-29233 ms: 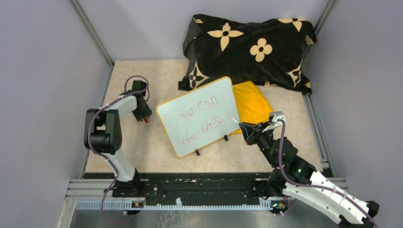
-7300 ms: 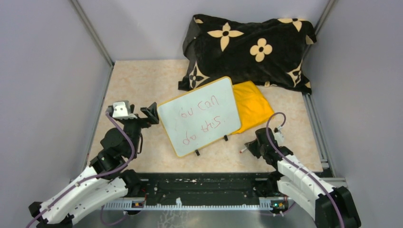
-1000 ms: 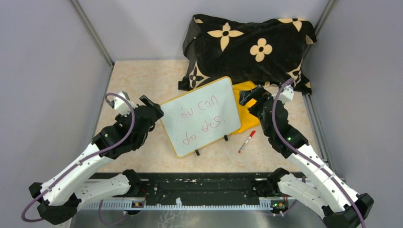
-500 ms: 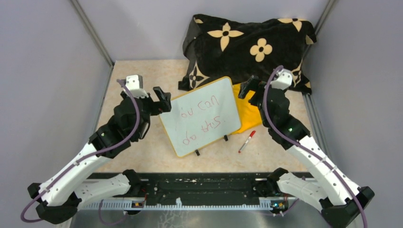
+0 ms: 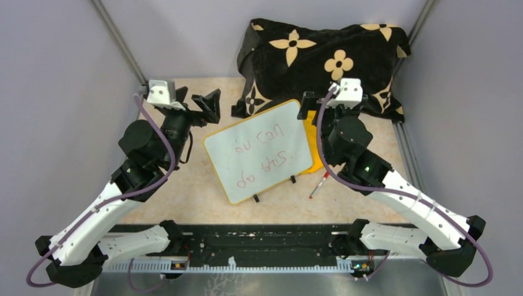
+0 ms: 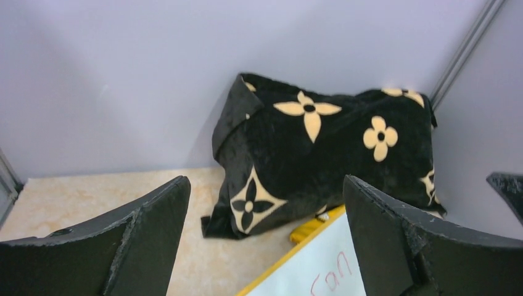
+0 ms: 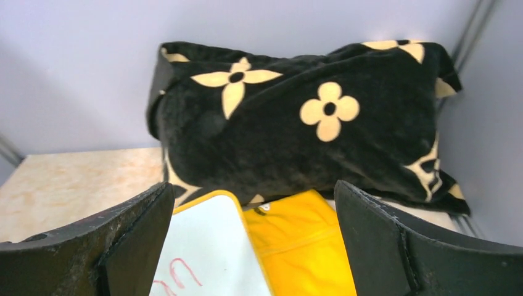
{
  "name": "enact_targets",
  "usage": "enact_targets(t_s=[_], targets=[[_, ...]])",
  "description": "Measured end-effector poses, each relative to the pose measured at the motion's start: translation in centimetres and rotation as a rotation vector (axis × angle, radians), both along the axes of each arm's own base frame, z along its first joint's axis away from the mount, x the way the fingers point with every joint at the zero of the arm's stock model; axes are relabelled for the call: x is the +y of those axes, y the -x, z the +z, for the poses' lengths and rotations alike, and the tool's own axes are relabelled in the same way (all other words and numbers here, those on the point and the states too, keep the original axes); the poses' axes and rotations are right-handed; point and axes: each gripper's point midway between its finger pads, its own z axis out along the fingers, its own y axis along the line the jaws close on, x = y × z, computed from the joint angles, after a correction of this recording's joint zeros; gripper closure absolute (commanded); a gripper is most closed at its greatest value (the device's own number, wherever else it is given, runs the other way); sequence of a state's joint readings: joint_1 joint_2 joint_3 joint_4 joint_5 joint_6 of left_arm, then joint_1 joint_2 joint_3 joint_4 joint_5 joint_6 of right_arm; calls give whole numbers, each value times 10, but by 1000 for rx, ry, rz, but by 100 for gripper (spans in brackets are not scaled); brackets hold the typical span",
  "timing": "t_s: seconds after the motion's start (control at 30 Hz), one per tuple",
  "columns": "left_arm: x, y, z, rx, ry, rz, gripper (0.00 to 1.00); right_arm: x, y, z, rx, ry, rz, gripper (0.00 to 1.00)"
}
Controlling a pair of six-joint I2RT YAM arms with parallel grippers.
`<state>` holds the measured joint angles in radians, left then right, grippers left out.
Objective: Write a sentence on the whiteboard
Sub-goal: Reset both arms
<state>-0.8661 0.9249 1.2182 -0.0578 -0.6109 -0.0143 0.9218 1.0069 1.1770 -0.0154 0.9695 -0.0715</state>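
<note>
The whiteboard (image 5: 259, 151) lies tilted on the table, yellow-rimmed, with two black clip feet at its near edge. The sentence (image 5: 265, 148) is two short lines of red letters, upside down in the top view. My left gripper (image 5: 206, 105) is open and empty, raised above the board's far left corner. My right gripper (image 5: 313, 111) is open and empty, above the board's far right corner. The left wrist view shows the board's corner (image 6: 321, 265) and red letters (image 6: 336, 274) between the open fingers (image 6: 142, 240). The right wrist view shows the board (image 7: 203, 246) and some letters (image 7: 179, 277).
A red marker (image 5: 319, 184) lies on the table right of the board's near corner. A folded yellow cloth (image 7: 308, 246) lies under the board's right side. A black pillow with cream flowers (image 5: 327, 61) rests at the back wall. Grey walls enclose the table.
Both arms have lifted and swung toward the back, from beside the board's sides to above its far corners. The board and marker have not moved.
</note>
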Motion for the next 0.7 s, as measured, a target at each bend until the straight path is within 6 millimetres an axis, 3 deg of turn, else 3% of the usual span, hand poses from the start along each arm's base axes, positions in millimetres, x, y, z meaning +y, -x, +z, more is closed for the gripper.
enact_targets(t_s=[0.13, 0.23, 0.4, 0.5, 0.7], targets=[[9, 0, 20, -55, 35, 37, 1, 5, 8, 2, -49, -54, 84, 1], [12, -3, 21, -68, 43, 68, 1, 2, 12, -5, -75, -85, 98, 1], [5, -12, -15, -34, -6, 87, 1, -4, 10, -36, -44, -80, 110, 1], [-1, -16, -39, -4, -55, 76, 1, -12, 5, -44, -17, -86, 101, 1], [-7, -13, -61, -8, -86, 29, 1, -16, 16, -61, -15, -93, 156, 1]])
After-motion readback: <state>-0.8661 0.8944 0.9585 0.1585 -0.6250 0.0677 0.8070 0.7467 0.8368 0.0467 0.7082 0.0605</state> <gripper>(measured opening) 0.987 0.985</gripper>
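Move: Both hands are empty, open and high over the table. From the left hand the whiteboard's middle lies about 7 cm ahead, 18 cm to its right and some 45 cm below. From the right hand it is roughly 5 cm ahead, 23 cm left and 41 cm below; the yellow cloth is about 10 cm ahead and 5 cm right, the marker about 8 cm back and 2 cm left, both also some 41 cm down. Touching nothing, both open hands sink through free air. The left first rises about 2 cm, then turns back down to end some 6 cm lower and slightly farther forward; the right drops about 6 cm, easing a little back and to its right while turning roughly 10 degrees counter-clockwise. Both keep pointing forward. ##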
